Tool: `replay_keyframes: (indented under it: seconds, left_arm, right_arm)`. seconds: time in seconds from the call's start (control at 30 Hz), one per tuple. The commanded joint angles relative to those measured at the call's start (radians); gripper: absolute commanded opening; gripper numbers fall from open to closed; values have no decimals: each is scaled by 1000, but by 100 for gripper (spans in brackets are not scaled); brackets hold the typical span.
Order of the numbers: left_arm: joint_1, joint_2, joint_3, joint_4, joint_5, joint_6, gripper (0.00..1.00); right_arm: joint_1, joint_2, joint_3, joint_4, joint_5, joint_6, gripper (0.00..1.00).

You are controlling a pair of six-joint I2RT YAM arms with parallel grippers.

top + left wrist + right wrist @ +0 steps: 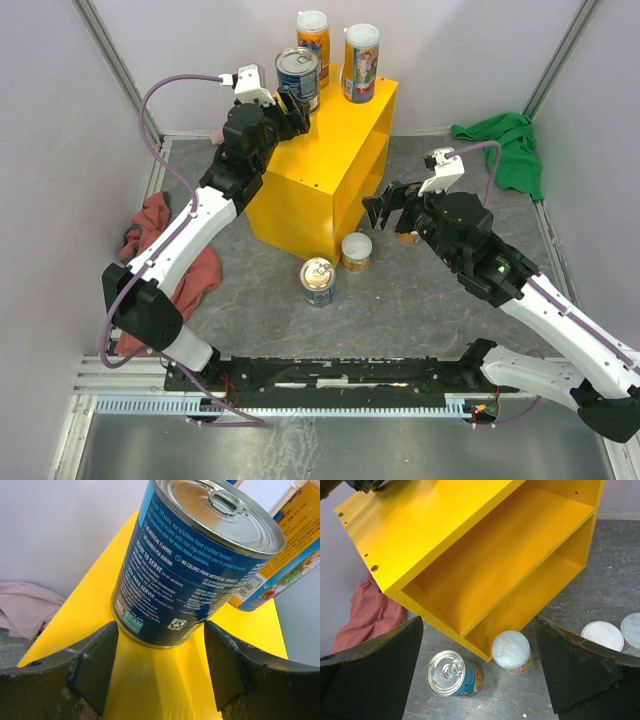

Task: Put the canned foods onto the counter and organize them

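The yellow counter [330, 150] stands mid-table, its open shelves [510, 565] facing my right arm. Two tall orange cans [313, 35] [360, 62] and a wide blue can [298, 75] stand upright on its top. My left gripper [292, 105] holds the blue can [195, 565] low on its sides, fingertips [100, 645] against it with no gap. My right gripper [392, 205] hangs open above the floor cans with nothing between its jaws. Below it are a second blue can [454, 674] and a short white-lidded can [511, 651]. Two more white lids [603, 635] [632, 630] show at the right.
A red cloth [150, 235] lies left of the counter under my left arm. A green cloth [510, 145] lies at the back right. Pale walls close in the back and both sides. The floor cans sit close to the counter's front corner.
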Motion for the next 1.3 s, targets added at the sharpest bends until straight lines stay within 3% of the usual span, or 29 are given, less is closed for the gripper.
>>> replay_keyframes:
  seconds: [0.0, 0.23, 0.57, 0.83, 1.27]
  left_arm:
    - [19, 15, 33, 42, 59, -28, 76]
    - [24, -11, -10, 87, 171, -32, 75]
    - [18, -111, -60, 102, 209, -73, 75]
    - [-3, -208, -87, 16, 136, -80, 76]
    - [-71, -469, -333, -15, 32, -91, 75]
  right_arm:
    - [6, 3, -6, 61, 4, 11, 99]
    - [6, 17, -8, 60, 11, 8, 99]
    - [6, 36, -24, 52, 32, 9, 99]
    - [6, 37, -51, 27, 32, 29, 99]
    - [37, 27, -192, -7, 82, 12, 99]
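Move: The blue soup can on the yellow cabinet stands just off the left fingertips, its middle about 4 cm ahead, 1 cm right and 4 cm up. The orange can is some 11 cm ahead and 4 cm right, the colourful tall can 7 cm ahead and 11 cm right, both about 5 cm up. For the right hand, the short white-lidded can is roughly 25 cm below, 1 cm ahead and 1 cm left; the counter soup can lies 6 cm back and 9 cm left of the hand, 23 cm down. Back the left gripper out from the blue soup can, fingers kept open: ease them slightly right, turning some 10 degrees clockwise, then lift a few centimetres and draw back about 11 cm over the cabinet top. Meanwhile sink the wide-open right gripper, slowly then faster, towards the short white-lidded can, tipping its fingers down a little. ##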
